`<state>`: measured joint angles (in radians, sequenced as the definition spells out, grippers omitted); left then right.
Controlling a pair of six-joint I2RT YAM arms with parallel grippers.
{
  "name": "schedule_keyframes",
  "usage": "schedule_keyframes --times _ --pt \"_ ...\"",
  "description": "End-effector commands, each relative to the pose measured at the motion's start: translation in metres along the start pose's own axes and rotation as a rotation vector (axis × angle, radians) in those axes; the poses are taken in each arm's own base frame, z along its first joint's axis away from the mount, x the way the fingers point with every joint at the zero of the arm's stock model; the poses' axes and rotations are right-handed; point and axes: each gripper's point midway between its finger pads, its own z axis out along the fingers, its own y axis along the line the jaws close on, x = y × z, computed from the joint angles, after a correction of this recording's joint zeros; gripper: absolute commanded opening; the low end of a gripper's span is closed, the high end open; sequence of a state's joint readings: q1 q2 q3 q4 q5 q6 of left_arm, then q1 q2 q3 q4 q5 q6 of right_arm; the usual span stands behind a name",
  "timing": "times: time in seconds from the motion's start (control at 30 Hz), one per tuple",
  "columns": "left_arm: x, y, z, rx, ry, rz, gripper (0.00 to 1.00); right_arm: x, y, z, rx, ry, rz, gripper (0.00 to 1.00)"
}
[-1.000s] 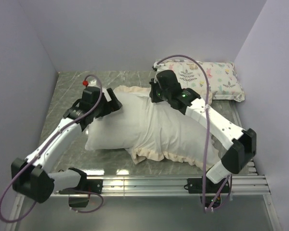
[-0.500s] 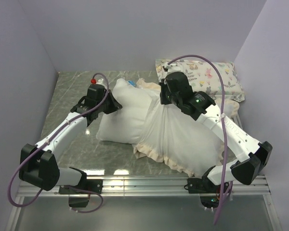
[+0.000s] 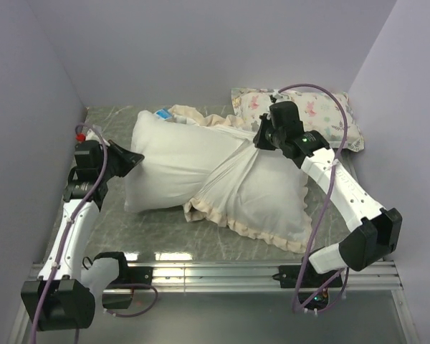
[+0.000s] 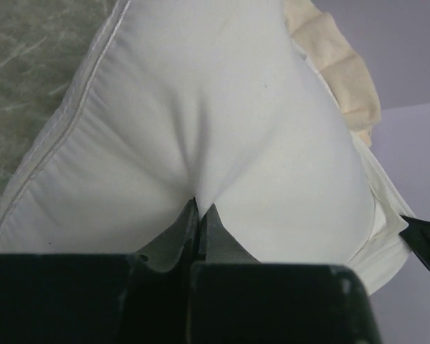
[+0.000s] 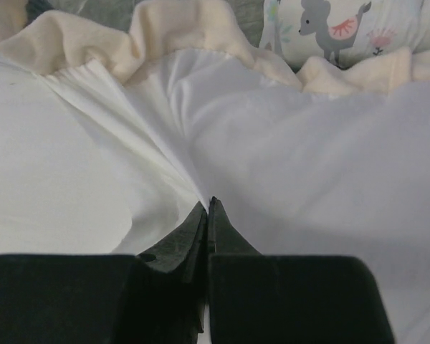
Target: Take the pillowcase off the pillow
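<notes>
The white pillow (image 3: 168, 161) lies across the table with its left half bare. Its right half is inside the pillowcase (image 3: 265, 193), which shows its white inner side and a cream ruffled border (image 3: 236, 228). My left gripper (image 3: 136, 159) is shut on a pinch of the pillow's left end, seen close in the left wrist view as the gripper (image 4: 201, 208) biting the pillow (image 4: 222, 107). My right gripper (image 3: 258, 141) is shut on a bunch of pillowcase cloth at the back. In the right wrist view that gripper (image 5: 208, 204) pulls taut folds of the pillowcase (image 5: 294, 172) below the ruffle (image 5: 165, 29).
A small animal-print pillow (image 3: 322, 107) lies at the back right, just behind the right gripper. Lilac walls close in the left, back and right. The grey marble table (image 3: 100, 122) shows at the left, and a metal rail (image 3: 236, 272) runs along the near edge.
My left gripper closed on the pillow and pulled it left. The right gripper drew the pillowcase toward the back right. More bare pillow now shows.
</notes>
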<state>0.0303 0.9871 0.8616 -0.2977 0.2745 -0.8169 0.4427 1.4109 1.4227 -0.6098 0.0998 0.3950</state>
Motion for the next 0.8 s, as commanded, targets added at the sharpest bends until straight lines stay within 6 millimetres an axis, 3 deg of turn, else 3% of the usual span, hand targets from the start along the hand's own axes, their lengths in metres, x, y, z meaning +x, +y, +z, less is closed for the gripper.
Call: schedule_keyframes --times 0.0,0.07,0.13,0.3,0.37,0.4,0.47,0.5,0.53,0.63,0.77 --pt "-0.025 0.053 -0.007 -0.175 -0.134 -0.03 0.0 -0.036 -0.07 0.006 0.212 -0.139 0.066 0.0" --pt "-0.023 0.06 -0.008 -0.179 -0.133 -0.04 0.0 -0.021 -0.076 0.02 0.226 -0.104 0.068 0.0" --pt "-0.015 0.066 -0.004 -0.171 -0.105 -0.058 0.0 -0.009 -0.07 0.027 0.186 -0.076 0.08 0.0" --pt "-0.001 0.043 0.006 -0.017 -0.006 -0.041 0.0 0.026 -0.024 0.033 0.032 -0.047 0.034 0.0" --pt "-0.003 0.033 0.004 -0.008 0.018 -0.005 0.12 0.031 -0.008 0.034 0.006 -0.034 0.0 0.0" --pt "-0.009 0.032 0.004 -0.034 -0.002 0.014 0.35 0.036 -0.003 0.036 0.003 -0.023 -0.016 0.0" --pt "-0.021 0.016 -0.002 -0.04 -0.042 0.077 0.62 0.042 0.018 0.035 -0.025 -0.021 -0.052 0.0" --pt "-0.026 0.019 -0.005 -0.09 -0.071 0.089 0.79 0.046 0.021 0.037 -0.027 -0.01 -0.054 0.0" --pt "-0.035 0.008 -0.01 -0.088 -0.099 0.114 0.82 0.051 0.029 0.037 -0.04 -0.007 -0.068 0.0" --pt "-0.037 -0.009 -0.014 -0.127 -0.127 0.179 0.9 0.062 0.039 0.041 -0.059 0.005 -0.072 0.0" --pt "-0.012 -0.037 0.001 -0.101 -0.062 0.214 0.99 0.08 0.05 0.042 -0.084 0.014 -0.09 0.0"
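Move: The left fingers still pinch the bare pillow's left end; the pillow's middle lies about 27 cm to that hand's right, 4 cm back and 10 cm below. The right fingers still hold gathered pillowcase, with the pillow's middle some 15 cm to their left, 8 cm back and 10 cm below. The patterned pillow is about 10 cm ahead of the right hand, 14 cm to its right and 16 cm lower. Left dips, releases the pillow and rises 7 cm; the still-shut right carries the pillowcase down 5, left 6. ##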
